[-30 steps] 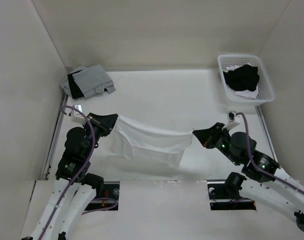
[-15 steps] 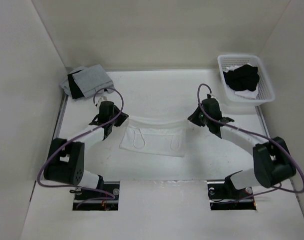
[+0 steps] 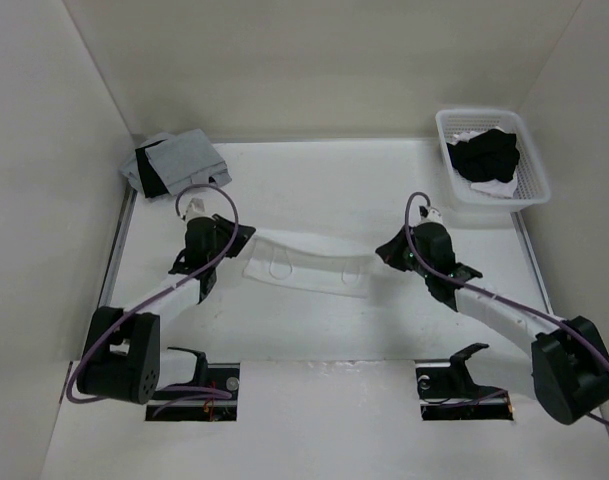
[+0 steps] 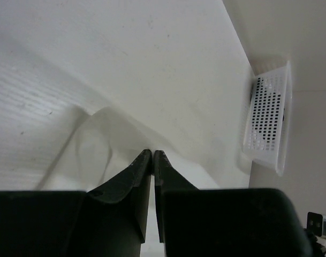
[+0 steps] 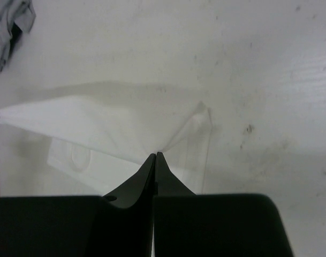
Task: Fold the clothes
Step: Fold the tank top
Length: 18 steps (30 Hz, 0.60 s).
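The clothes [image 3: 304, 268], a white thin camisole, lie as a long narrow band across the middle of the table, strap loops showing on the lower layer. My left gripper [image 3: 246, 240] is at the band's left end and my right gripper [image 3: 384, 250] at its right end. In the left wrist view the jaws [image 4: 152, 153] are pressed together on a ridge of the white fabric [image 4: 98, 144]. The right wrist view shows the fabric [image 5: 98, 120] tented up into the shut tips [image 5: 156, 154].
A white basket [image 3: 529, 185] holding black and white garments stands at the back right, also seen from the left wrist [image 4: 267, 115]. A grey-and-black garment pile [image 3: 179, 160] lies at the back left corner. White walls close in the table on three sides.
Both arms have reached forward and down. The camisole, hanging between the grippers a second ago, now lies doubled on the table, with its gripped edge carried farther back over the lower layer.
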{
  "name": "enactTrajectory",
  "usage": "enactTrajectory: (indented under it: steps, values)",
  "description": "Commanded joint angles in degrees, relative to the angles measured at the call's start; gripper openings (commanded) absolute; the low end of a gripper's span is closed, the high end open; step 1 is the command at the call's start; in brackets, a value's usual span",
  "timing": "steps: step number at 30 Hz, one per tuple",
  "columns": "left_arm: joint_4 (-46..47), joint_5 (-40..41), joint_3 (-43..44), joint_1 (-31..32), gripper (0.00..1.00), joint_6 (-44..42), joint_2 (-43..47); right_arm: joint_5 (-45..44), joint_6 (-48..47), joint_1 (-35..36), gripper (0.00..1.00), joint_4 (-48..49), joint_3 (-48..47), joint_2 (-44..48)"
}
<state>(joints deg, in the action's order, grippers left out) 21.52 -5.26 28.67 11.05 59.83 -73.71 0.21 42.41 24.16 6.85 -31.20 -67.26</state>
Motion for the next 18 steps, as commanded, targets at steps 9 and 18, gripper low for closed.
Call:
enactTrajectory:
  steps: [9,18]
  values:
    - [5.38,-6.87,-12.13,-5.38,0.06,-1.12,9.2,-8.55,4.25,12.44,0.01,-5.88,9.05,12.32]
    - [2.66,-8.37,-19.52,-6.26,0.06,-1.82,17.1,-9.26,9.79,17.27,0.01,-8.26,12.83,12.25]
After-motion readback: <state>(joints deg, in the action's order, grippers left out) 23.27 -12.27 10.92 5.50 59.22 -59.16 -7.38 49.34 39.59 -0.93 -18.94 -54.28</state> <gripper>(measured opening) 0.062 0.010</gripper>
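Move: Both grippers already hold the raised edge of the tank top, whose near edge lies on the table with the straps showing on it. That near edge's left corner is about 9 cm back from the left hand, level sideways, and 8 cm below; its right corner is some 10 cm back from the right hand, 2 cm left, and 8 cm below. The grey clothes pile is about 15 cm ahead and 16 cm left of the left hand, the white basket roughly 21 cm ahead and 25 cm right of the right hand. Back towards the robot and down, both hands carry the held edge over the straps towards the tank top's near edge, fingers keeping their grip. The right hand leads with some 10 cm back and about 5 cm down, its fingers tipping slightly downward; the left goes about 7 cm back and 4 cm down, edging a little to its left. ##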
